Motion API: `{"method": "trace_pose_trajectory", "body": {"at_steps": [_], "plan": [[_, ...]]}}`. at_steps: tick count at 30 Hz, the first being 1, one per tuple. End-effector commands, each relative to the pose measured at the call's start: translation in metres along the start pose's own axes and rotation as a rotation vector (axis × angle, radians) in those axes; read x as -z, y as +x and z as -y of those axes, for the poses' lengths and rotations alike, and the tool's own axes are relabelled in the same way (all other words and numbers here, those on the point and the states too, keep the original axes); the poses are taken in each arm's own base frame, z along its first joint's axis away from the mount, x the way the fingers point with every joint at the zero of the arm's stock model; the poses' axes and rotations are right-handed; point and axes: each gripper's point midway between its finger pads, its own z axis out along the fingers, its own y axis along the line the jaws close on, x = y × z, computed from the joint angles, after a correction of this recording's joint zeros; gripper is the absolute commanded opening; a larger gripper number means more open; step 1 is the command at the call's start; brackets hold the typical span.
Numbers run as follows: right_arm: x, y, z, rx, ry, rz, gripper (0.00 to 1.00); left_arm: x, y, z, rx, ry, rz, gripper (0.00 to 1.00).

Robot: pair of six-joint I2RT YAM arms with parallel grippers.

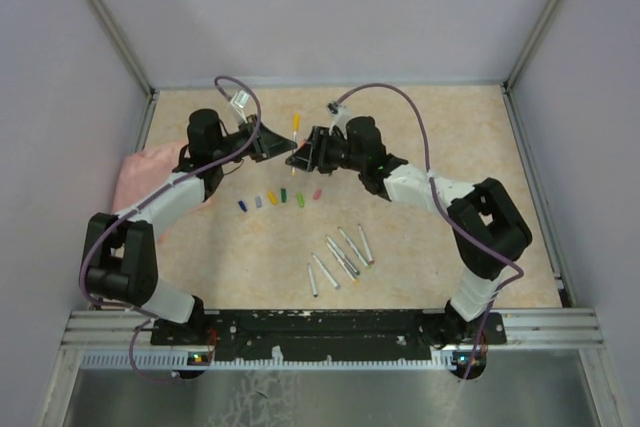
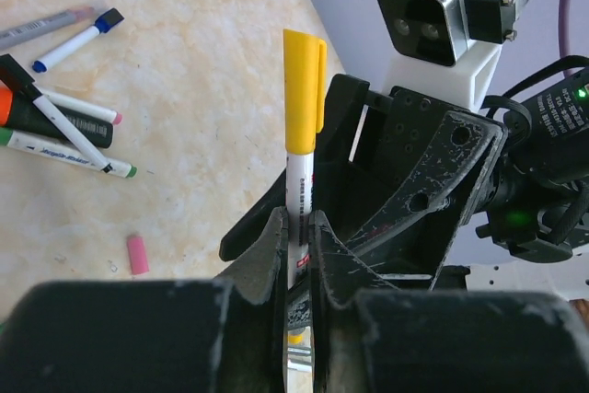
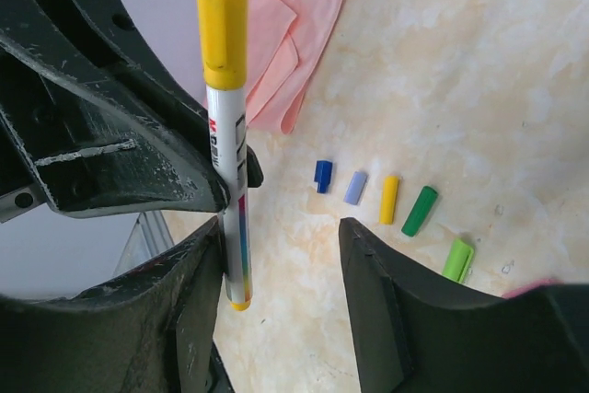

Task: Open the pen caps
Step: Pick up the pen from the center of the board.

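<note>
A white pen [image 2: 298, 192] with a yellow pen cap [image 2: 304, 89] is held level above the table, cap still on. My left gripper [image 2: 297, 229] is shut on its barrel behind the cap. My right gripper [image 3: 281, 255] is open around the pen's other end [image 3: 235, 255], which rests against one finger [image 3: 198, 269] with a wide gap to the other. From above, both grippers [image 1: 283, 150] [image 1: 303, 155] meet at the pen [image 1: 296, 128]. Several loose pen caps lie in a row: blue [image 3: 322, 176], lilac [image 3: 355, 187], yellow [image 3: 389, 200], green [image 3: 420, 211], light green [image 3: 457, 260], pink.
A pink cloth [image 1: 140, 177] lies at the table's left side, under the left arm. Several uncapped pens [image 1: 340, 252] lie in a loose group near the front middle. A pink cap [image 2: 137, 254] sits at the right end of the row.
</note>
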Motion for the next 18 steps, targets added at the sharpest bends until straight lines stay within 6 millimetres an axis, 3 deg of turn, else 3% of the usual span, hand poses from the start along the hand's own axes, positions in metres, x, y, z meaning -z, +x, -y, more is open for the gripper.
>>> {"method": "trace_pose_trajectory", "body": {"at_steps": [1, 7, 12, 18], "plan": [[-0.005, -0.016, -0.022, 0.030, -0.039, 0.037, 0.49, 0.005, -0.007, 0.015, -0.034, 0.044, 0.023, 0.00], [-0.006, -0.019, -0.028, 0.036, -0.065, 0.042, 0.33, 0.006, -0.006, 0.018, -0.039, 0.051, 0.021, 0.00], [-0.004, -0.018, -0.032, 0.034, -0.084, 0.046, 0.03, 0.006, -0.008, 0.022, -0.052, 0.070, 0.020, 0.05], [0.011, -0.022, -0.037, 0.033, -0.111, 0.047, 0.00, 0.014, -0.019, 0.026, -0.106, 0.086, 0.022, 0.45]]}}
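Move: The yellow-capped pen is still in the left fingers, cap pointing forward; its middle is about 2 cm ahead of the left hand point. From the right hand, whose half-open fingers straddle the bare tail end, that middle lies some 4 cm ahead and 1 cm left and above. About 22 cm below the right hand, the light green cap is roughly 2 cm ahead, the pink cap 4 cm right of it, and the marker pile about 15 cm ahead and 4 cm right. The right fingers shut from half open and pinch the pen's tail end just behind the left hand's grip, the hand easing only about 1 cm left and slightly up. The left hand stays in place holding the pen until the right has closed, then spreads its fingers and lets go of the body. ##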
